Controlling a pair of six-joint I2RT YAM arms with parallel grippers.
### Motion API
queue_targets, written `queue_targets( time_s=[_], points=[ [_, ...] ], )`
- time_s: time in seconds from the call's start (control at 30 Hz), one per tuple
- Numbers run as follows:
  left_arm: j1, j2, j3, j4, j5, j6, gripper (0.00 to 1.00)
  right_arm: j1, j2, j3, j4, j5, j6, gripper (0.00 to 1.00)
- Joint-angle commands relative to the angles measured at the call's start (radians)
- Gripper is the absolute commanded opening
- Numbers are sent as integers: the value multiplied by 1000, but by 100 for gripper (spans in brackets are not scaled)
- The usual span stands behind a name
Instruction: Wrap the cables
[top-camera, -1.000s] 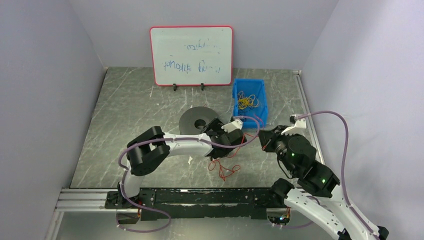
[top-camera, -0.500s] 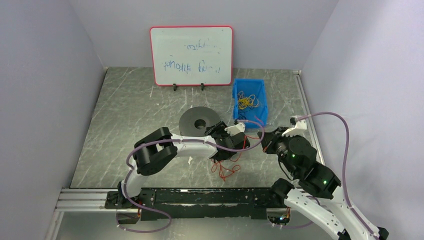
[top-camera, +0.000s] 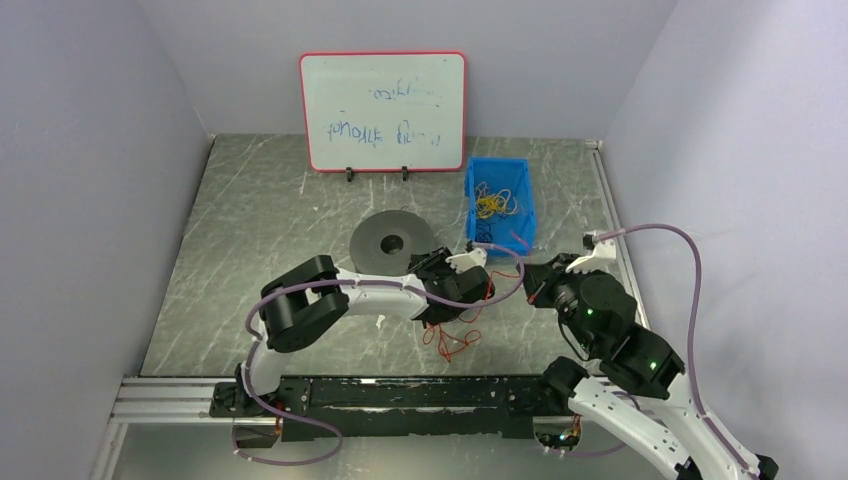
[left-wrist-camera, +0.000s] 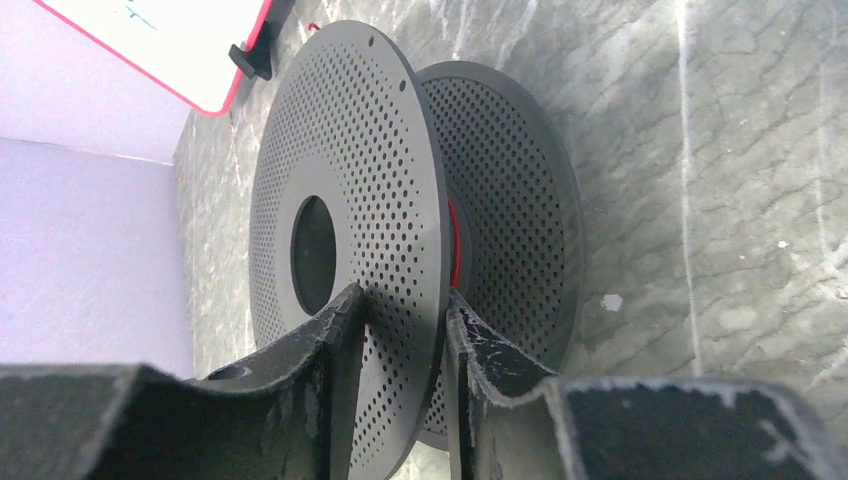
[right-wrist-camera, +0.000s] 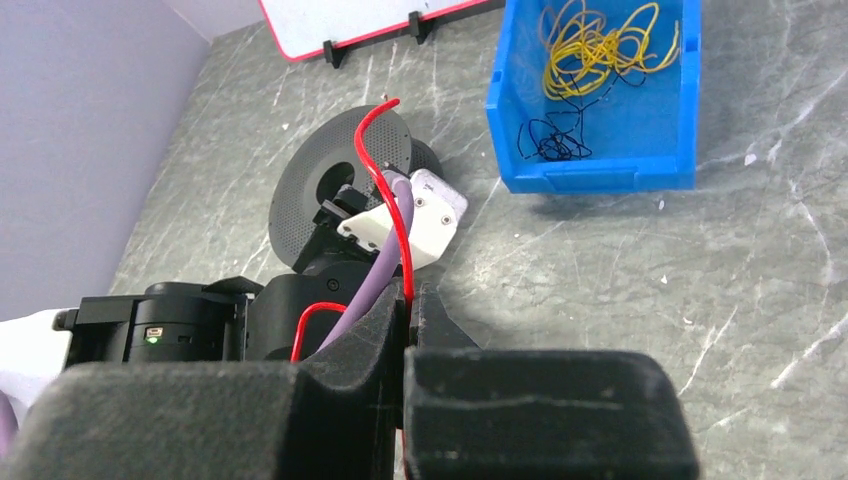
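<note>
The black perforated spool (top-camera: 390, 243) sits mid-table. My left gripper (top-camera: 428, 262) is shut on the rim of its near disc; in the left wrist view the fingers (left-wrist-camera: 340, 330) clamp that disc (left-wrist-camera: 350, 200), and a few turns of red cable (left-wrist-camera: 456, 240) sit on the hub. My right gripper (top-camera: 533, 287) is shut on the thin red cable (right-wrist-camera: 385, 165), which runs from its jaws (right-wrist-camera: 410, 300) up over the left wrist toward the spool (right-wrist-camera: 320, 190). Loose red cable loops (top-camera: 450, 338) lie on the table below the left wrist.
A blue bin (top-camera: 470, 205) holding yellow and black wires stands right of the spool; it also shows in the right wrist view (right-wrist-camera: 590, 180). A red-framed whiteboard (top-camera: 383, 110) stands at the back. Grey walls close in on both sides.
The left arm has swung slightly and the spool has shifted a little to the left. The right gripper still holds the red cable and has hardly moved.
</note>
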Motion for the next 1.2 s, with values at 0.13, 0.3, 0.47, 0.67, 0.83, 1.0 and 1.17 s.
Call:
queue_targets(
  time_s=[0.13, 0.3, 0.47, 0.67, 0.83, 1.0, 1.17],
  points=[
    [12, -129, -1, 10, -34, 22, 19, -5, -17, 34, -1, 24, 8, 0],
    [22, -217, -7, -20, -36, 23, 8, -5, -10, 23, 21, 17, 3, 0],
    [46, -283, 3, -123, -32, -19, 7, -5, -2, 39, 53, 16, -28, 0],
    [66, -387, -6, -238, 27, -81, 7, -5, 17, 58, 102, 6, -97, 0],
    [66, -498, -20, -303, 122, -117, 7, -5, 59, 61, 161, -37, -153, 0],
    [75, -618, -61, -298, 220, -127, 7, -5, 119, 66, 229, -104, -229, 0],
    [124, -703, -78, -325, 340, -140, 7, -5, 210, 78, 273, -166, -313, 0]
  ],
)
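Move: Between the left fingers already stands the edge of the black spool's upper flange; the spool's middle is about 5 cm ahead, 5 cm left and 4 cm below. The blue box sits some 13 cm ahead and 15 cm to the left hand's right, and the loose red cable about 14 cm back and 4 cm right. From the right hand, still gripping the red cable, the spool lies roughly 15 cm ahead, 21 cm left and 22 cm lower. Pinching shut on the spool's flange while already rising, the left hand lifts the spool about 15 cm, carrying it some 8 cm left and finally a little back as it rolls about 25 degrees, right side up. The right hand keeps the red cable pinched, easing up 3 cm, then 3 to 4 cm left and slightly forward. ##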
